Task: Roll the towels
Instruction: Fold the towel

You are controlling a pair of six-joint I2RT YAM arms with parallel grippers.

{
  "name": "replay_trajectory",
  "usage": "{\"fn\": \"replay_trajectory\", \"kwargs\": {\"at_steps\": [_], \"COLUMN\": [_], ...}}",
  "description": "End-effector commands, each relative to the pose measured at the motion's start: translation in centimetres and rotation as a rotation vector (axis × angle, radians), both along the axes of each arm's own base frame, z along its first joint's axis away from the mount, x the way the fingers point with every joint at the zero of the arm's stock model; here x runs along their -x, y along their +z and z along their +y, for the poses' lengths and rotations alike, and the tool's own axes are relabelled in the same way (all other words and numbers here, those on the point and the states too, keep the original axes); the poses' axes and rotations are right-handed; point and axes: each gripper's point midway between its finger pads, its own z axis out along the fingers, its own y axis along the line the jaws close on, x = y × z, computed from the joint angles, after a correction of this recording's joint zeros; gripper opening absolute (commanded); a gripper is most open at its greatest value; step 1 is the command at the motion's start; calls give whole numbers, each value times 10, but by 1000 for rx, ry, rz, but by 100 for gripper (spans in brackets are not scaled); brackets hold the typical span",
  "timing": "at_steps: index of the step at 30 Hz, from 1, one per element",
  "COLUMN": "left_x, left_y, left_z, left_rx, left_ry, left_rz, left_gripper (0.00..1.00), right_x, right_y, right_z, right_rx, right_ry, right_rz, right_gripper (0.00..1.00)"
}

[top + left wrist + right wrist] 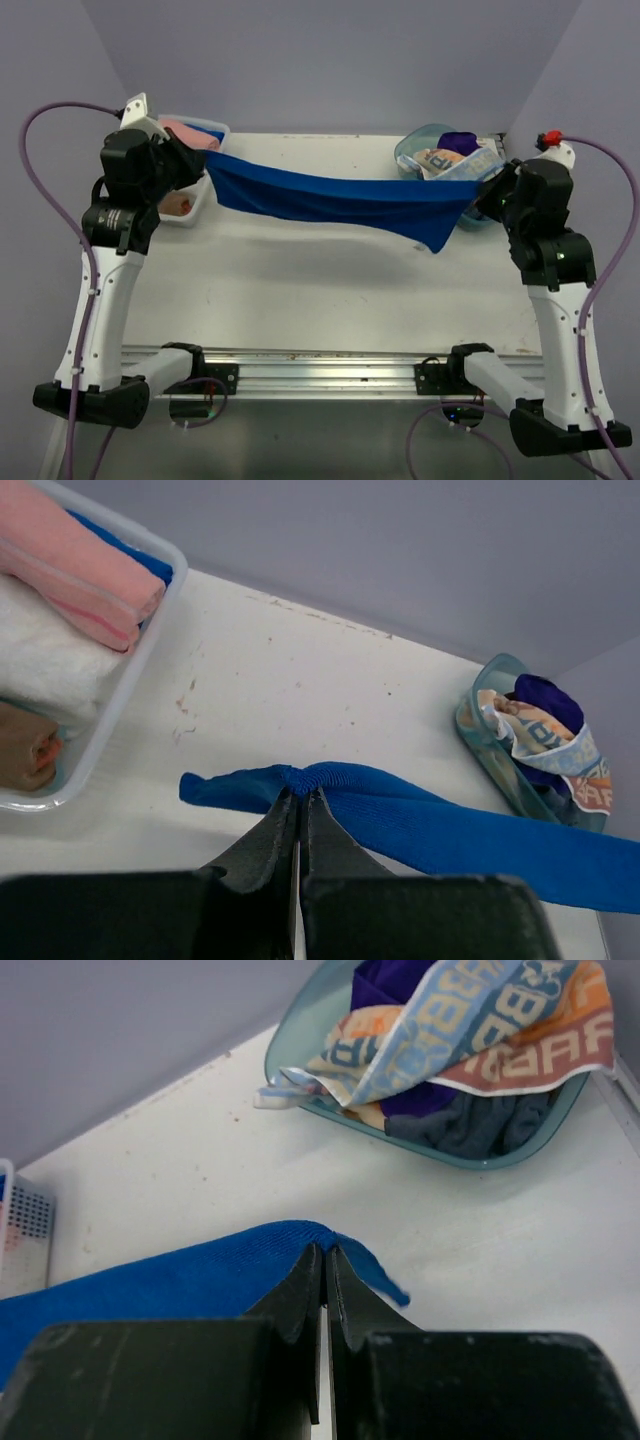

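A royal blue towel [330,198] hangs stretched above the table between both arms, sagging toward its right end. My left gripper [205,163] is shut on its left corner; in the left wrist view the jaws pinch the bunched blue towel [400,815] at the left gripper [301,792]. My right gripper [478,198] is shut on the right corner; the right wrist view has the blue towel [170,1280] clamped at the right gripper [326,1250]. More towels, a printed RABBIT one [470,1020] and a purple one [458,141], lie crumpled in the teal tub.
A clear teal tub [415,152] sits at the back right. A white basket [195,205] at the back left holds rolled pink [85,575], white [45,655] and brown [28,748] towels. Purple walls close in the back and both sides.
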Motion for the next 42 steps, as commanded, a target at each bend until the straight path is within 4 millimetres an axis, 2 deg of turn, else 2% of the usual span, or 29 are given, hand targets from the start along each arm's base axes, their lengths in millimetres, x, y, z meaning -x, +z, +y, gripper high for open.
{"fn": "replay_trajectory", "kwargs": {"at_steps": [1, 3, 5, 10, 11, 12, 15, 18, 19, 20, 21, 23, 24, 26, 27, 28, 29, 30, 31, 32, 33, 34, 35, 36, 37, 38, 39, 41, 42], "left_x": [20, 31, 48, 95, 103, 113, 141, 167, 177, 180, 183, 178, 167, 148, 130, 113, 100, 87, 61, 49, 30, 15, 3, -11, -20, -32, -42, -58, -65], "left_y": [40, 48, 56, 74, 72, 81, 89, 94, 93, 87, 75, 52, 22, -4, -36, -42, -57, -84, -101, -115, -142, -148, -151, -177, -184, -180, -199, -200, -213], "left_z": [4, 6, 9, 13, 15, 20, 28, 30, 32, 34, 39, 42, 44, 44, 43, 42, 40, 39, 34, 33, 27, 23, 20, 14, 11, 9, 7, 7, 8], "left_rx": [7, 20, 39, 86, 86, 84, 83, 85, 85, 81, 76, 71, 53, 39, 21, 20, 14, 3, -2, -6, -13, -2, 5, 7, 12, 18, 13, 8, -3], "left_ry": [-1, 7, 25, 36, 45, 65, 94, 93, 100, 110, 134, 160, 180, 191, 202, 201, 200, 201, 190, 190, 176, 166, 165, 142, 134, 135, 128, 142, 152], "left_rz": [-115, -128, -146, -234, -222, -240, -253, -254, -262, -245, -223, -169, -93, -25, 64, 55, 86, 143, 176, 213, 296, 302, 321, 398, 420, 419, 474, 481, 511], "left_gripper": [0, 0, 0, 0, 0, 0, 0, 0, 0, 0, 0, 0, 0, 0, 0, 0, 0, 0, 0, 0, 0, 0, 0, 0, 0, 0, 0, 0, 0], "right_x": [29, 46, 64, 103, 111, 124, 155, 180, 186, 189, 187, 186, 178, 161, 149, 127, 113, 98, 74, 52, 28, 14, -7, -25, -36, -50, -65, -84, -95], "right_y": [34, 55, 65, 79, 84, 93, 97, 84, 73, 66, 48, 27, 2, -15, -42, -45, -57, -83, -82, -114, -115, -127, -149, -156, -164, -163, -184, -187, -198], "right_z": [-3, -5, -7, -6, -5, -4, -2, 2, 2, 3, 4, 3, 5, 7, 8, 7, 7, 7, 7, 3, 3, 0, -1, -1, -3, -4, -4, -3, -2], "right_rx": [15, 14, 23, 17, 6, -7, -45, -93, -103, -124, -130, -153, -157, -169, -163, -153, -142, -126, -104, -69, -54, -22, 2, 16, 33, 46, 62, 74, 75], "right_ry": [17, 18, 21, 49, 50, 58, 67, 77, 73, 66, 61, 37, 32, 23, 16, 8, 3, 1, 7, -17, -22, -24, -33, -37, -42, -45, -50, -48, -41], "right_rz": [-52, -109, -132, -173, -187, -223, -254, -227, -191, -176, -121, -77, -6, 20, 90, 75, 100, 159, 119, 219, 193, 233, 311, 318, 340, 338, 396, 398, 414], "right_gripper": [0, 0, 0, 0, 0, 0, 0, 0, 0, 0, 0, 0, 0, 0, 0, 0, 0, 0, 0, 0, 0, 0, 0, 0, 0, 0, 0, 0, 0]}}
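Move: Both hands hold the blue towel in the air. The bare table patch it is taken to is centred about 10 cm back, 22 right and 28 below the left hand; from the right hand, 4 cm back, 25 left and 26 below. The white basket stands some 12 cm ahead and 15 left of the left hand, 22 below; the green bin 18 cm ahead and 5 right of the right hand, 20 below. Still pinching the towel's two far corners, both hands swing it together: first back towards the bases and up, about 18 cm back and 10 up, fingers tipping up. Then they sweep some 20 cm forward and 35 down towards the table, fingers tipping down by roughly 50 degrees; the grips stay shut. ##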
